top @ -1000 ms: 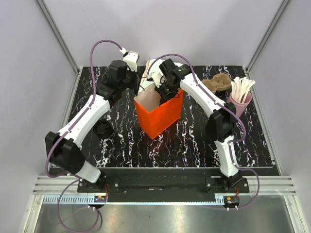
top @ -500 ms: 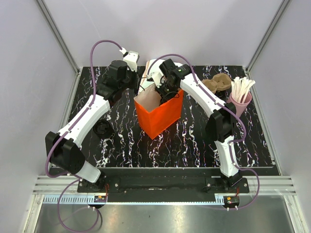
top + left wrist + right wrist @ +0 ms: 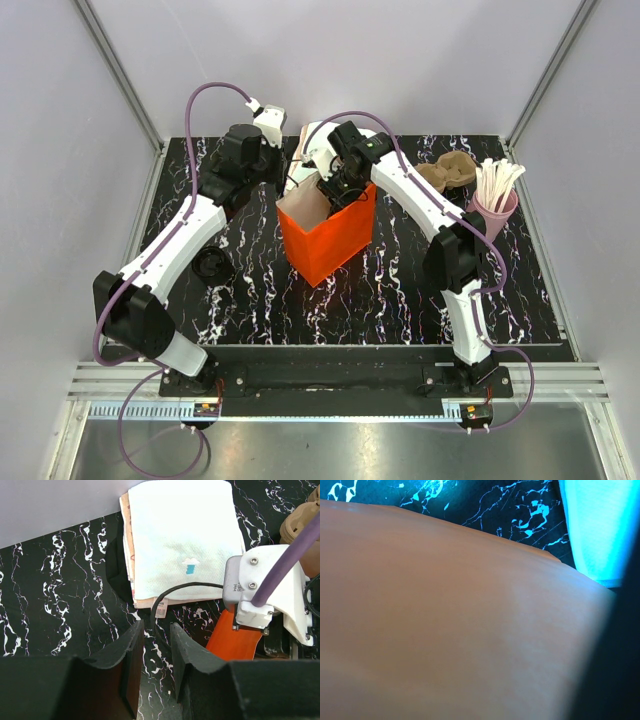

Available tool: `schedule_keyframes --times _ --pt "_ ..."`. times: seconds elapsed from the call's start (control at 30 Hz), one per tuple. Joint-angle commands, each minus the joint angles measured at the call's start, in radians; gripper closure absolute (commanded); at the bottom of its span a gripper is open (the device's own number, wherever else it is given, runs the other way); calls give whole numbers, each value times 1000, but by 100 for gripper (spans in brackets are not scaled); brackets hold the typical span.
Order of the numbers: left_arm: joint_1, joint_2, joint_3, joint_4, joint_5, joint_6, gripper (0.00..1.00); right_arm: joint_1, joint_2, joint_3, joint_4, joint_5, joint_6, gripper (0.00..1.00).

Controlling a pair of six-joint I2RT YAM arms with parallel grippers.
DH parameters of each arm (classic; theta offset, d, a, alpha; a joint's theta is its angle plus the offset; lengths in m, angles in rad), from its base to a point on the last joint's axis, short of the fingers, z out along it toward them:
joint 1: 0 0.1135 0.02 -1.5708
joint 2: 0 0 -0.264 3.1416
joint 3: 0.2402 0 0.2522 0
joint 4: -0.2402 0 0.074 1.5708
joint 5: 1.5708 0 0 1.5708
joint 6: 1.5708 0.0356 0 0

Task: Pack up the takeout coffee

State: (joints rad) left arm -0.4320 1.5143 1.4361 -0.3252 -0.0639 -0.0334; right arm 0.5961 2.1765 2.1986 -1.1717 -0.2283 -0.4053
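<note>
The orange paper bag (image 3: 328,238) stands open in the middle of the table. My right gripper (image 3: 338,192) reaches down into its mouth from the back. The right wrist view shows mostly the bag's brown inner wall (image 3: 445,620), so its fingers and any load are hidden. The takeout coffee cup is not visible in any view. My left gripper (image 3: 157,630) hovers behind the bag's back left corner, over bare table. Its fingers stand a narrow gap apart with nothing between them. The bag's orange edge (image 3: 235,642) lies to its right.
A flat black round piece (image 3: 212,265) lies left of the bag. A stack of white napkins (image 3: 185,535) lies at the back. A brown cup carrier (image 3: 447,172) and a pink cup of white sticks (image 3: 496,212) stand at the back right.
</note>
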Motion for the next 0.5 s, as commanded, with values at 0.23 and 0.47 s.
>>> schedule_keyframes --times 0.23,0.47 --pt "-4 -16 32 26 3 -11 69 10 -90 12 -14 4 -12 47" --pt "-4 -14 33 23 4 -8 69 10 -107 64 -46 18 -17 20"
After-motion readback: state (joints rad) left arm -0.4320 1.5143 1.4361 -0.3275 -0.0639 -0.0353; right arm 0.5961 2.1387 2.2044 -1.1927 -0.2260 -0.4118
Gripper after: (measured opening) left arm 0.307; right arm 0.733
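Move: The lidded coffee cup, standing inside the orange bag, is about 4 cm ahead of the right fingertips and 2 cm to their left, its middle some 9 cm below. From that hand, the carrier's empty slot lies about 3 cm back, 6 cm left and 11 cm down; the folded towel is outside the bag, some 12 cm ahead, 4 cm left and 15 cm down. The cup is about 14 cm right of the left hand, 2 cm back and 22 cm below. Keep spreading the already part-open right fingers inside the bag until they are about three quarters open, and draw the hand straight up by some 2 cm, slowly at first and then faster, away from the coffee cup and carrier. Hold the wrist's angle, and let the bag's handle ride up along with the hand. ##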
